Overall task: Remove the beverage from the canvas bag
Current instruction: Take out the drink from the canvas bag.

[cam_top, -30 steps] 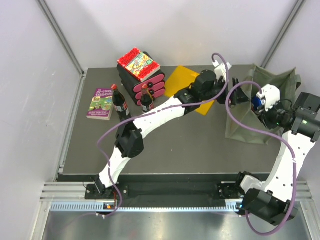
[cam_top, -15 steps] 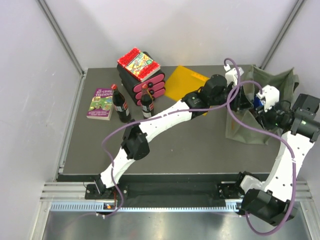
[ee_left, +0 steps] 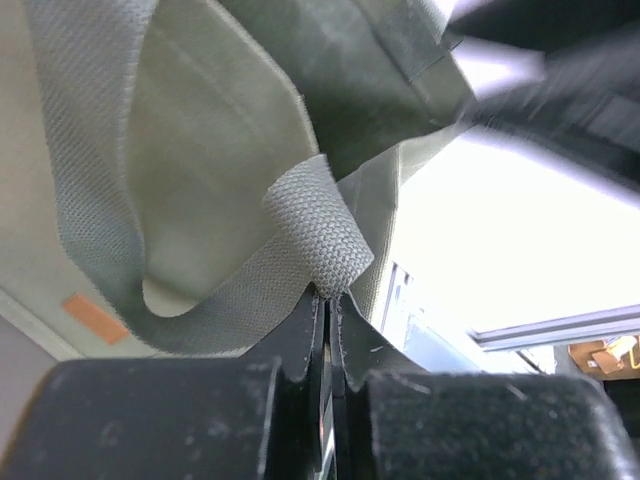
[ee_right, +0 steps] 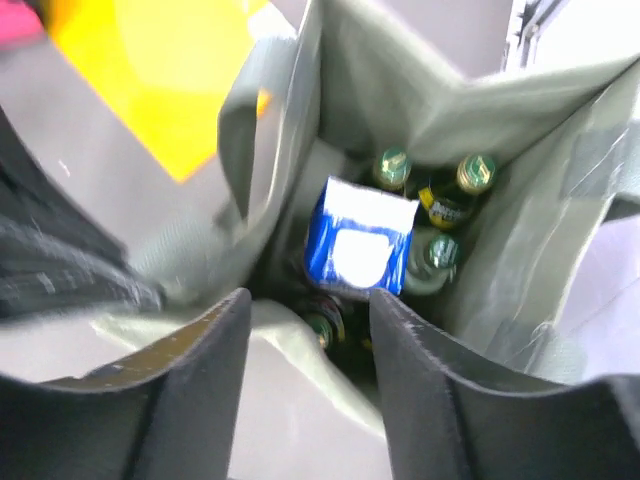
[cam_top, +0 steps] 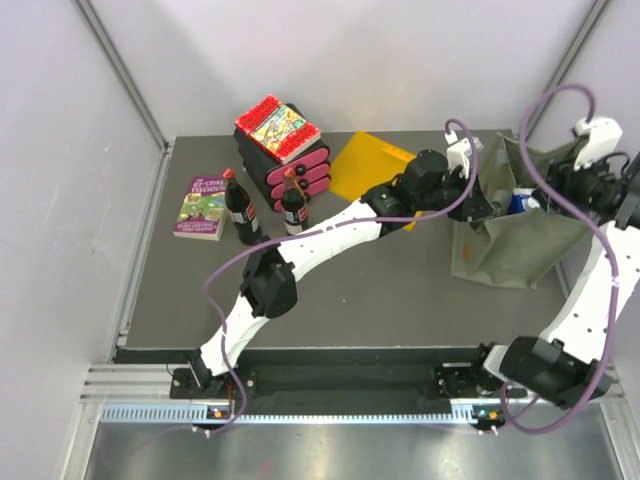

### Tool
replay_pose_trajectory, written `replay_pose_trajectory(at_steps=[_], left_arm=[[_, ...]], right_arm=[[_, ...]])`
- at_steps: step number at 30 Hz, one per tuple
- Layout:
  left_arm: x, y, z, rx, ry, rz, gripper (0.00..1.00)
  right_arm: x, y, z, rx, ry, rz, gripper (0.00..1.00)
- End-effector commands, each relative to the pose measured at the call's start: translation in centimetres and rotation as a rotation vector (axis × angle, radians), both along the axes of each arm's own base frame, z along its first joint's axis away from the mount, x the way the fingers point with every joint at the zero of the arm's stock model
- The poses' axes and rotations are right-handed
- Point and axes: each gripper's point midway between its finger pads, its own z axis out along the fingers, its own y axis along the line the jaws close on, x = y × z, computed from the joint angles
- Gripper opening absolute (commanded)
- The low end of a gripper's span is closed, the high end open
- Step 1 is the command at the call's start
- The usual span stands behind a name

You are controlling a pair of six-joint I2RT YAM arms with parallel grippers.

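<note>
The olive-green canvas bag stands at the table's right rear, mouth open. My left gripper is at its left rim, shut on a fold of the bag's woven strap, pinched at the fingertips of that gripper. My right gripper hovers above the bag's mouth, open and holding nothing. Down inside the bag stand several green-capped beverage bottles around a blue and white carton. The carton also shows from above.
Two dark red-capped bottles stand at the left rear beside a purple-green book. A black and pink stack carries another book. A flat yellow-orange folder lies under the left arm.
My left gripper reached the bag's left rim and shut on the strap. My right gripper rose from inside the bag to above its mouth and opened wider.
</note>
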Motion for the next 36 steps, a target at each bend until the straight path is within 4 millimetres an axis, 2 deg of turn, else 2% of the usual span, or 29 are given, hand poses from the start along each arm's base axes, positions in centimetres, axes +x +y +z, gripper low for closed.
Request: replay_pose_trajectory(at_steps=[1,2,5,8,11,14,19,23,31,36], left_arm=[[-1.3,0.5,-1.9,0.066,0.0,-0.04,0.0],[-1.4,0.5,-1.8,0.061,-0.003,-0.049,0.0],[-1.6,0.4,-2.1,0.058,0.0,-0.063,0.0],[-1.6,0.4,-2.4,0.059,-0.002,-0.071,0.0],[-1.7,0.5,-2.2,0.057,-0.015,-0.082,0.0],[-1.7,0.7,-1.9,0.059,-0.039,-0.085,0.0],[-1.4,1.2,-1.6,0.077,-0.069,-0.064,0.0],[-0.9,1.5,-0.8,0.074,-0.094,-0.031,0.0],[-0.1,2.0,1.1,0.06,-0.151,0.026,0.0],[0.0,2.0,1.1,0.062,-0.151,0.029,0.0]], right_arm=[[2.4,-0.3,3.4,0.166,-0.042,-0.073,0.56],[2.7,-0.5,3.4,0.186,-0.029,-0.082,0.61],[3.8,-1.3,2.9,0.216,0.023,-0.1,0.64],[4.0,-1.8,1.7,0.182,0.057,-0.089,0.64],[3.5,-1.7,-1.4,0.156,0.144,-0.066,0.64],[3.4,-2.4,-2.9,0.12,0.161,-0.077,0.67],[3.6,-2.5,-3.8,0.027,0.175,-0.049,0.87],[4.2,-2.7,-4.7,-0.03,0.202,-0.046,0.95],[5.6,-2.4,-6.8,-0.082,0.252,-0.037,1.0],[6.7,-2.6,-7.5,-0.144,0.245,-0.063,1.0]])
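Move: The blue-and-white box in the canvas bag lies about 9 cm ahead of the right hand, neither left nor right, and some 15 cm below. The green-capped bottles stand around 5 cm farther out than the box and 6 cm to its right. The bag's left rim and handle are about 11 cm left of the right hand, level ahead and 4 cm lower. From the left hand, which already pinches that handle, the box is roughly 9 cm ahead, 11 cm right and 12 cm down. Forward and slightly up first, about 5 cm out, the right hand then turns down and sinks some 10 cm into the bag's mouth towards the box, its fingers tipping about 15 degrees further down and spreading from half open to wide. The left hand keeps its pinch on the handle, dipping about a centimetre. ##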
